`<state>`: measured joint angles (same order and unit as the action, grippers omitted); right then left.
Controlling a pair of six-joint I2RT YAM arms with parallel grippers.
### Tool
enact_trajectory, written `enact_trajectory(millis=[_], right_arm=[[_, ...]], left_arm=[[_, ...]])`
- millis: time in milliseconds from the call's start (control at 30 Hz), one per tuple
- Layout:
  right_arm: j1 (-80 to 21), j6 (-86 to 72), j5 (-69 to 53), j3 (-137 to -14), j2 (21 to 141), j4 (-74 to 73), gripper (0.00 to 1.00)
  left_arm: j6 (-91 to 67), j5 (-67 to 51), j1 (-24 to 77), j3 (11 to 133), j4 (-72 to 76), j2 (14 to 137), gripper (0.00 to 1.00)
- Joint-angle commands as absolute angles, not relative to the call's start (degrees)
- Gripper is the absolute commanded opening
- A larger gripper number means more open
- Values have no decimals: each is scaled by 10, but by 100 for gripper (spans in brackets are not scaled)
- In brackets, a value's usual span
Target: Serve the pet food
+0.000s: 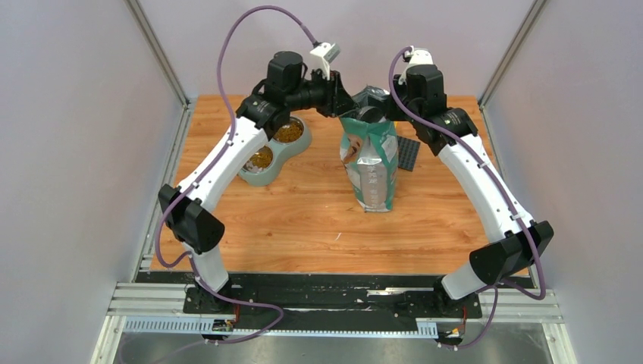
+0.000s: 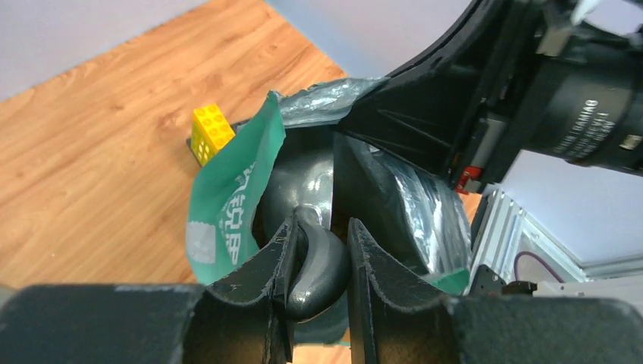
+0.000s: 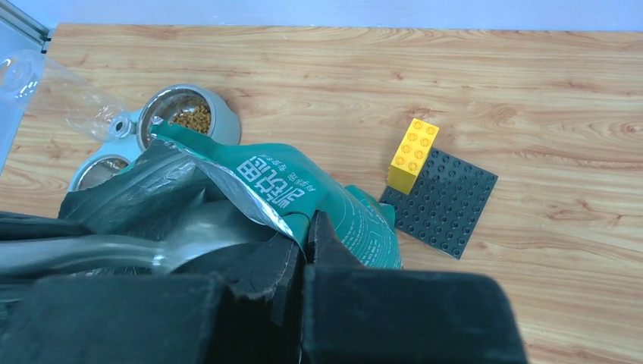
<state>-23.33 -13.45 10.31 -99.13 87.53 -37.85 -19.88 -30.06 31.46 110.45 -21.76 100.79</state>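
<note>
The green-and-white bag (image 1: pixel 370 163) stands upright mid-table with its top open. My left gripper (image 2: pixel 322 227) is shut on the handle of the grey scoop (image 2: pixel 326 265), whose bowl reaches down into the bag (image 2: pixel 227 205). From above, the left gripper (image 1: pixel 343 102) sits at the bag's mouth. My right gripper (image 3: pixel 307 231) is shut on the bag's rim (image 3: pixel 296 189) and holds it open; the top view shows the right gripper (image 1: pixel 381 108) on the far right side of the mouth. Brown pet food (image 1: pixel 289 131) lies in both cups of the grey double bowl (image 1: pixel 302 144). The pet food (image 3: pixel 189 117) also shows in the right wrist view.
A dark studded baseplate (image 3: pixel 447 205) with a yellow brick (image 3: pixel 413 155) on its edge lies just right of the bag. The double bowl (image 3: pixel 227 125) sits to the bag's left, under the left arm. Grey walls close in the table on both sides.
</note>
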Motion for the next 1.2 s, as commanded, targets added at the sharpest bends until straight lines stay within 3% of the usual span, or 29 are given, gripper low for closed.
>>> enact_trajectory(millis=[0,367,667,833,933,1167], right_arm=[[-237,-124,106,-1002,853,-325,0],[-241,-111,107,-1008,867,-321,0],[-242,-107,108,-1007,869,-319,0],[-242,-105,112,-1006,869,-316,0],[-242,-104,115,-1005,869,-316,0],[-241,-103,123,-1005,869,-315,0]], left_arm=[[-177,-251,325,1158,-246,1029,0],[-131,-223,350,1168,-273,1089,0],[-160,-251,352,1226,-376,1150,0],[-212,-329,342,1257,-397,1161,0],[-303,-414,314,1239,-343,1149,0],[-425,-477,275,1194,-239,1099,0]])
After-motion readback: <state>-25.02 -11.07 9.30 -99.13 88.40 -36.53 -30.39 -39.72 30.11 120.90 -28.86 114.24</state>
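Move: The open mouth of the food bag lies about 5 cm to the right of the left hand, 1 cm ahead and 4 cm below, with the held scoop's head already in it. From the right hand, which grips the rim, the mouth's middle is some 5 cm left and level. The yellow block is about 18 cm ahead and 13 cm right of the left hand, the farther food bowl 18 cm ahead and 18 cm left, both roughly 35 cm down. Down and to the right, about 6 cm down and 4 cm across, the left hand drives the scoop deeper into the bag, fingers tipping slightly down. It then rolls some 20 degrees, its forward side dipping, and eases a centimetre back left, still clamping the handle. The right hand keeps its pinch on the rim, drifting about 1.5 cm left. ##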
